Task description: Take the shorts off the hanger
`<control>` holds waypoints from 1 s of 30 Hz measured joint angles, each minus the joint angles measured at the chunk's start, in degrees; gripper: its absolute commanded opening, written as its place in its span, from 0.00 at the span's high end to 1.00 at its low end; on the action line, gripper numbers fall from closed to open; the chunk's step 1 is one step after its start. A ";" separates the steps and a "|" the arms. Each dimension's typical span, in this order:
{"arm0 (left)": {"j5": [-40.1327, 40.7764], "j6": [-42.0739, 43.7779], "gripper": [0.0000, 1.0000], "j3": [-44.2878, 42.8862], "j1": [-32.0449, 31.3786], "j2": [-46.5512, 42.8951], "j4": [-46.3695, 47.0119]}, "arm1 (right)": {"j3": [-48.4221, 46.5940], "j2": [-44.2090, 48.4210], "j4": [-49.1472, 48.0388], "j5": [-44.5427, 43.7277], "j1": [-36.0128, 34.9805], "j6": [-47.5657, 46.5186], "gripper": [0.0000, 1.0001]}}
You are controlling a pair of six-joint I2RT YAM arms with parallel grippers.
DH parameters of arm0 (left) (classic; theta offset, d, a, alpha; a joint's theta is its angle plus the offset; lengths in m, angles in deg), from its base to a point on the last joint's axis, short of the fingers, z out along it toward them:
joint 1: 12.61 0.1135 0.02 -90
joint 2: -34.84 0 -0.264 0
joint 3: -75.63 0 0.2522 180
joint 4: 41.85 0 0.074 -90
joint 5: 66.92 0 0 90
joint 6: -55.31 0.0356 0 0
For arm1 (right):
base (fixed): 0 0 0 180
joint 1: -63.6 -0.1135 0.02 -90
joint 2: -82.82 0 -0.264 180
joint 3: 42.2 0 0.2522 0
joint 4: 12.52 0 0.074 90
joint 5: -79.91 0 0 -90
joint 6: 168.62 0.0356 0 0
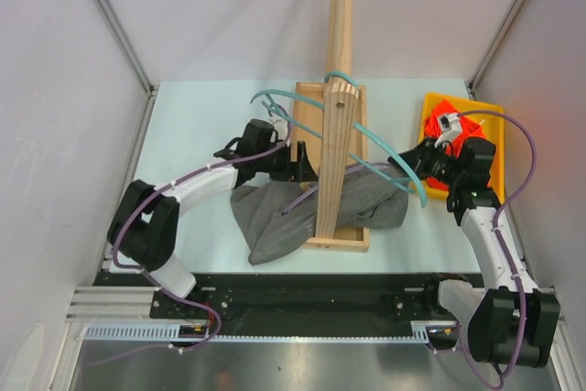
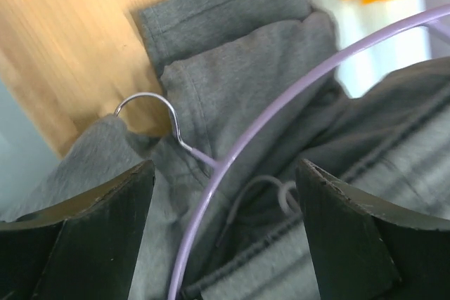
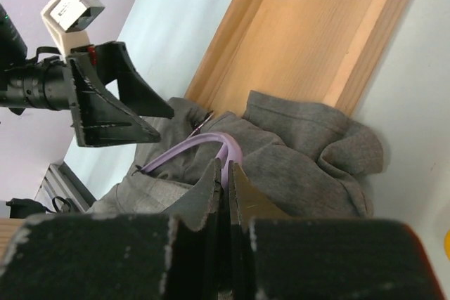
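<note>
The dark grey shorts (image 1: 284, 212) lie over the wooden stand's base, still on a lilac hanger (image 2: 281, 96) whose metal hook (image 2: 151, 103) rests on the fabric. My left gripper (image 1: 295, 162) is open, with its jaws on either side of the hanger and the waistband (image 2: 239, 68). My right gripper (image 1: 412, 164) is shut on the lilac hanger's curved end (image 3: 235, 147), right above the grey shorts (image 3: 309, 152). The orange-red shorts (image 1: 441, 118) lie in the yellow bin (image 1: 490, 116).
A wooden stand (image 1: 341, 243) with a tall pole (image 1: 341, 25) is in the middle of the table. Teal hangers (image 1: 385, 155) hang from the pole and stick out to both sides. Walls close in on both sides.
</note>
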 measured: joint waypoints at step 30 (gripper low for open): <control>3.78 17.16 1.00 -23.80 -6.75 12.33 -17.75 | 0.00 -0.42 -4.13 -2.12 1.31 -0.66 1.00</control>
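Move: The left hand, open, has the middle of the purple hanger, near its hook, about 6 cm to its right, level with it front to back and some 4 cm lower. The grey shorts' middle lies about 6 cm back, 2 cm to the right and 9 cm down. The wooden post's foot is roughly 12 cm back and 6 cm to the right, on the table. From the right hand, the hanger's middle is some 16 cm to the left, about level front to back, 14 cm lower. To the right and down, about 5 cm each way, the left hand slips its open fingers over the purple hanger near its hook and shuts them, pinching the bar. It then rises about 7 cm with the hanger, easing slightly back left, the wrist having turned some 15 degrees clockwise. The right hand keeps its pinch at the right end of the shorts' waistband, shifting only slightly forward and right. ##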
